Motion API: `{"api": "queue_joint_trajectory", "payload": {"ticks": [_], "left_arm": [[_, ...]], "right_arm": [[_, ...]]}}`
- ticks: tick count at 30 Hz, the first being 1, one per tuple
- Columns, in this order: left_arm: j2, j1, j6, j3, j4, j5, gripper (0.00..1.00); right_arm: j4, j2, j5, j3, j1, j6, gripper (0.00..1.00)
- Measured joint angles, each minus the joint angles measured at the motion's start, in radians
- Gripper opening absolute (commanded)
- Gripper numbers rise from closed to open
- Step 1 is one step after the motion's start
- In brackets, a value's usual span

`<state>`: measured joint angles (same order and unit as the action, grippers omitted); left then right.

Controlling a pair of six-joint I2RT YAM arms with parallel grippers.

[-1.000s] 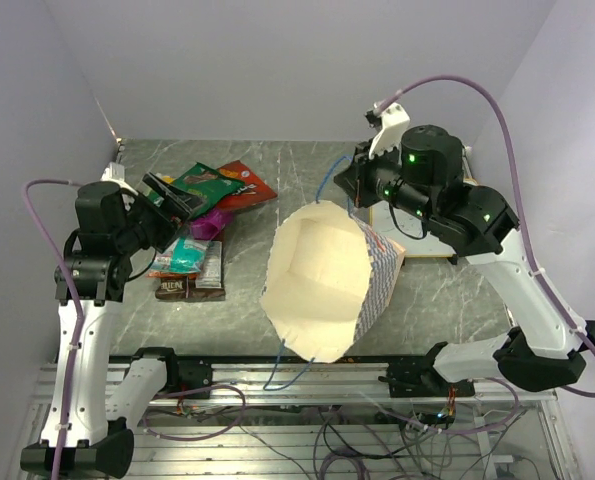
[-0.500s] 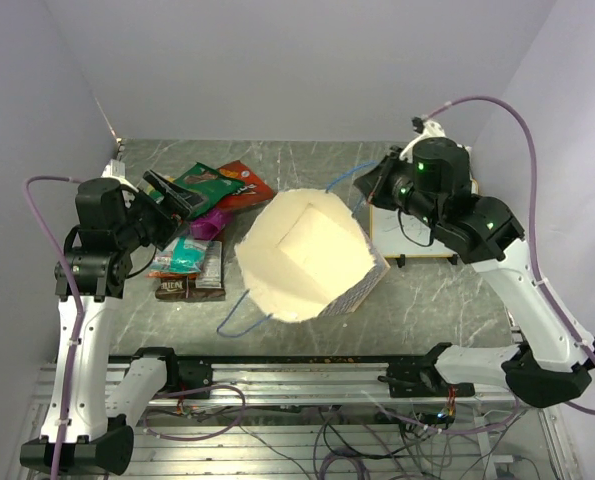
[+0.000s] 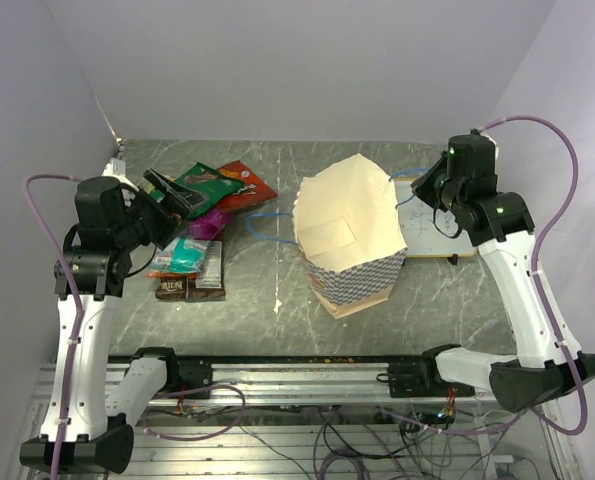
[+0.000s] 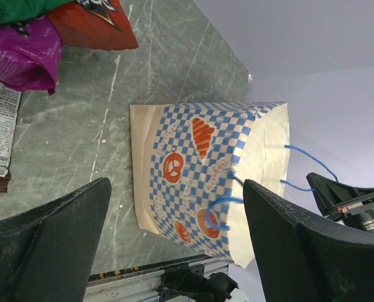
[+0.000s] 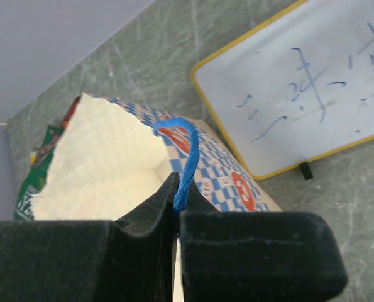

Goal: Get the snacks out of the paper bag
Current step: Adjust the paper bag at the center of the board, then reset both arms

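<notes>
The paper bag (image 3: pixel 352 235) stands in the middle of the table, mouth up, and only cream paper shows inside it. My right gripper (image 3: pixel 424 190) hangs at the bag's right rim, shut on the bag's blue cord handle (image 5: pixel 185 165), which runs up between its jaws. The snacks lie in a pile at the left: green (image 3: pixel 205 183), red (image 3: pixel 247 184), magenta (image 3: pixel 207 225), teal (image 3: pixel 185 253) and dark brown (image 3: pixel 189 286) packets. My left gripper (image 3: pixel 172 197) hovers over that pile, open and empty. In the left wrist view the bag (image 4: pixel 199 182) shows between the spread fingers (image 4: pixel 55 239).
A small whiteboard (image 3: pixel 432 225) with a yellow frame lies right of the bag, under my right arm. The second blue handle (image 3: pixel 267 215) sticks out in the air between bag and snacks. The metal rail (image 3: pixel 307 370) runs along the near edge.
My right gripper has pulled the handle rightward and down. The bag swung from lying with its mouth toward the near edge to standing on its base. The left arm has not moved.
</notes>
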<state>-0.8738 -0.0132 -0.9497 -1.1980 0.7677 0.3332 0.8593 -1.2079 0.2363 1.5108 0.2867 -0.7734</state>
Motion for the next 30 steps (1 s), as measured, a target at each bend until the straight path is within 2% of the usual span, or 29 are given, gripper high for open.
{"api": "queue_joint_trajectory", "payload": {"ticks": [3,6,8,9,12,19,25,27,30], "left_arm": [[-0.006,0.0,0.0,0.0,-0.001,0.012,0.97],[-0.014,0.0,0.002,0.0,-0.002,0.021,0.97],[-0.022,0.0,0.009,-0.005,-0.002,0.029,0.97],[-0.028,0.0,0.014,-0.011,-0.002,0.032,0.97],[-0.06,0.0,0.036,-0.062,0.0,0.037,0.95],[-0.171,0.0,0.134,-0.299,0.004,0.056,0.94],[-0.281,0.0,0.296,-0.633,0.061,0.047,0.97],[-0.294,0.0,0.364,-0.743,0.09,0.025,0.97],[-0.266,0.0,0.448,-0.822,0.108,-0.017,0.94]], "right_arm": [[0.0,0.0,-0.012,-0.024,-0.047,0.039,0.0],[0.002,0.001,-0.029,-0.021,-0.057,0.112,0.15],[0.011,0.001,-0.05,-0.003,-0.056,0.167,0.3],[0.022,0.0,-0.063,0.014,-0.056,0.198,0.4],[0.048,0.002,-0.105,0.074,-0.057,0.276,0.98],[0.071,0.072,-0.232,0.145,-0.057,0.432,1.0],[0.117,0.157,-0.27,0.241,-0.057,0.502,1.0],[0.125,0.187,-0.27,0.295,-0.057,0.511,1.0],[0.14,0.227,-0.263,0.364,-0.057,0.513,1.0]]}}
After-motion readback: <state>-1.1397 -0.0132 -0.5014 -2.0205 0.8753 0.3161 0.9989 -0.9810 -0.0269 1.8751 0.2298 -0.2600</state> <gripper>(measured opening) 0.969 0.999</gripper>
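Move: The right gripper still pinches the paper bag's near blue handle; the bag's middle lies about 10 cm to its left, 6 cm back and some 18 cm below. The whiteboard lies about 10 cm ahead of the gripper and 11 cm to its right, 31 cm lower. From the idle left hand the bag is roughly 32 cm right, nearly level in reach, and the snack pile about 10 cm ahead, 3 cm left, far below. Ease the right gripper a couple of centimetres right and slightly down with the blue handle, then open it wide to let the handle go and pull up and back, about 16 cm up, turning counter-clockwise and tipping the fingers upward. Meanwhile raise the open left gripper some 21 cm, clear above the snack pile, its fingers tipping up too. ##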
